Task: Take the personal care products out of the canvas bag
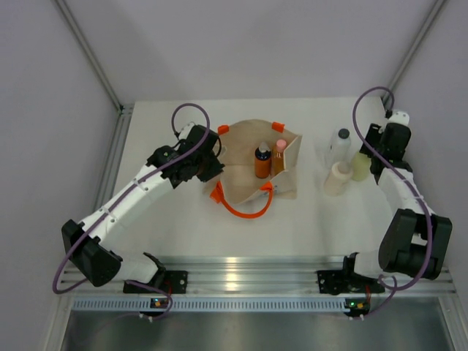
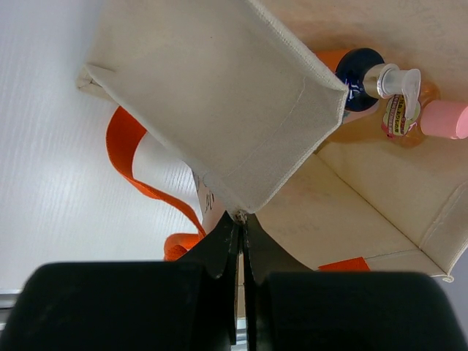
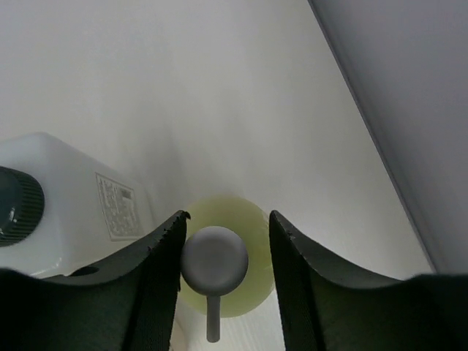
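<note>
The beige canvas bag with orange handles stands mid-table. Inside it are an orange bottle with a dark cap and a slim amber bottle with a pink cap. My left gripper is shut on the bag's left rim corner. To the right on the table stand a white bottle with a dark cap, a cream cylinder and a pale yellow-green bottle. My right gripper is open around the yellow-green bottle's cap, with a gap on one side.
An orange loop handle lies on the table in front of the bag. Grey enclosure walls rise close behind and to the right of the right arm. An aluminium rail runs along the near edge.
</note>
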Available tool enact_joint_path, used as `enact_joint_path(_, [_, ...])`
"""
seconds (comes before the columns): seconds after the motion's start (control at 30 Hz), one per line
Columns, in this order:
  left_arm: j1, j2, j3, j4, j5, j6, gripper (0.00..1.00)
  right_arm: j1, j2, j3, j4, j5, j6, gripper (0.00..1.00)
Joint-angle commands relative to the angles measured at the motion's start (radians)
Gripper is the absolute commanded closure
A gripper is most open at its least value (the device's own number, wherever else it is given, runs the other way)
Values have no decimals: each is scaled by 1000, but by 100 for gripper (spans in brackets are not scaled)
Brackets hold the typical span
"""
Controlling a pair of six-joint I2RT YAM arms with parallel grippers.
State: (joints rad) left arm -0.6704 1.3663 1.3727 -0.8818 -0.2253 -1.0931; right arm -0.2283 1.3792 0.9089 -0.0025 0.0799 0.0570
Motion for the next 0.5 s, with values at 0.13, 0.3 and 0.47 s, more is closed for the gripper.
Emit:
enact_joint_path(0.13, [-3, 31, 3, -16, 55, -14, 100, -11, -49, 123, 53, -11, 49, 27])
enact_joint_path(0.3, [-3, 34, 12, -13, 67, -22, 100, 56, -94, 252, -91, -123, 167, 29])
enact_joint_path(0.47, [3, 31, 15, 14, 121, -51, 100, 373, -115, 393, -260, -109, 267, 32])
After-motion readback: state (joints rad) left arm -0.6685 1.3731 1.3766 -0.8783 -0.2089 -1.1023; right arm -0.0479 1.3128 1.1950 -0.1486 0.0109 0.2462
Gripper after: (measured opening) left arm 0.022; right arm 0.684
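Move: The right hand is still around the top of the upright yellow bottle, whose middle is some 9 cm below. The orange bottle in the canvas bag stands about 31 cm left, level fore-and-aft and 9 cm lower; the pink-capped bottle beside it is 26 cm left, also level. The white bottle is 7 cm left and 4 cm ahead, the cream bottle 8 cm left and 4 cm back. From the left hand the orange bottle lies roughly 12 cm right, 7 cm ahead and 12 cm below. The right fingers, already loosening, open wider and come free of the yellow bottle's top. The hand climbs some 13 cm, slowly at first with a slight forward drift, then swings about 9 cm left towards the bag, tipping its fingers up about 15 degrees and turning a little counter-clockwise. The left hand stays, still pinching the bag's rim. ##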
